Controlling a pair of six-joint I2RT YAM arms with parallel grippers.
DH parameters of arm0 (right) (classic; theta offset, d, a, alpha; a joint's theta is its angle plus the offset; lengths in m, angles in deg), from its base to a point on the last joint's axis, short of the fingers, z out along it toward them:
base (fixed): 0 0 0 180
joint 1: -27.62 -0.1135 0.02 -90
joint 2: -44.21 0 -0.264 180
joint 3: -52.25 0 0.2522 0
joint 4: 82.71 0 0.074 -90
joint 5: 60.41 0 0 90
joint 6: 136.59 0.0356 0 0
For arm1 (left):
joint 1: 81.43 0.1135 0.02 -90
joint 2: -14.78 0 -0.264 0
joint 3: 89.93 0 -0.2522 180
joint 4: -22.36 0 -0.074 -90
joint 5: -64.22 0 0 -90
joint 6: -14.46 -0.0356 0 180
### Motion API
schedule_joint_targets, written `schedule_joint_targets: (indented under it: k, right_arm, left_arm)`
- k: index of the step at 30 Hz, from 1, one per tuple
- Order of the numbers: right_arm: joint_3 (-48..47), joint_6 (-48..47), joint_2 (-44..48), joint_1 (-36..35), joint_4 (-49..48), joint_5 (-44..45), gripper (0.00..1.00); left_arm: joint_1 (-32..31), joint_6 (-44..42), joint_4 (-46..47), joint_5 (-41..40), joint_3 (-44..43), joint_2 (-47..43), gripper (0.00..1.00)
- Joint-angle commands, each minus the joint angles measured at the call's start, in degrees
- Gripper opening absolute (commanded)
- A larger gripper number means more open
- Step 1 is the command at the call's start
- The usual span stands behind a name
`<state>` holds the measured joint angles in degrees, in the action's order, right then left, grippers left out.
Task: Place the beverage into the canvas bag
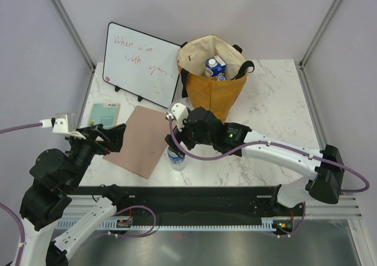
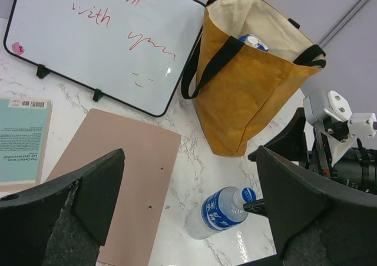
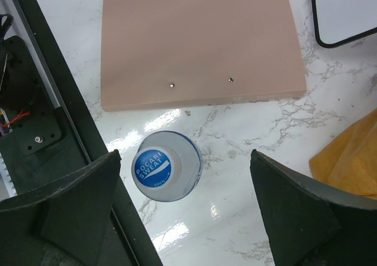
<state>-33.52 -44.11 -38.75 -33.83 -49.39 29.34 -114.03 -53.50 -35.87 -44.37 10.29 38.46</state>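
Observation:
The beverage (image 1: 176,158) is a clear bottle with a blue label and a blue cap. It stands upright on the marble near the front edge, also seen in the left wrist view (image 2: 221,212). My right gripper (image 1: 175,141) hangs above it, open. From that wrist the cap (image 3: 154,167) shows between the jaws, close to the left finger (image 3: 88,189) and not gripped. The mustard canvas bag (image 1: 219,98) stands upright behind, mouth open, with a blue-and-white carton (image 1: 215,63) inside. My left gripper (image 1: 113,138) is open and empty over the brown board, left of the bottle.
A whiteboard (image 1: 141,62) with red writing leans at the back left. A flat brown board (image 1: 138,139) and a teal book (image 1: 105,114) lie on the left. The black base rail (image 1: 188,192) runs right in front of the bottle along the table's near edge.

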Motion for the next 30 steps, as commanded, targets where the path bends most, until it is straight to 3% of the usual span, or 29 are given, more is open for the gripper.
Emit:
schedule_joint_targets:
  k: [1, 30]
  right_arm:
    - [0.29, -0.81, 0.43, -0.69, -2.33, -0.63, 0.98]
    - [8.2, -1.95, -4.76, -5.61, -7.77, 11.68, 0.95]
  left_arm:
    - [-0.1, 1.6, -0.18, -1.36, 0.54, 0.22, 1.0]
    - [-0.1, 1.6, 1.4, -0.4, 5.55, -1.97, 1.0]
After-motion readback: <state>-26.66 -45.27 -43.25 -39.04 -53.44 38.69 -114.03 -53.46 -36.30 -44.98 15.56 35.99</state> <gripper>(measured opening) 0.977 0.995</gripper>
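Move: The beverage bottle I go for stands almost under my right hand, its middle about 2 cm back, 2 cm to the left and some 14 cm down. From that hand the canvas bag is about 17 cm ahead, 11 cm to the right and its middle 6 cm lower; the pink board lies some 10 cm ahead, 15 cm left and 24 cm below. From my left hand the bottle is about 20 cm right, 3 cm ahead and 30 cm down. After barely shifting at first, I sink my right hand about 7 cm with fingers wide open, easing back about 1 cm on the way, so they come down on either side of the bottle's upper part. The wrist dips the fingertips roughly 10 degrees steeper; the fingers don't close yet. My empty left hand sinks some 3 cm, away from the bottle. ##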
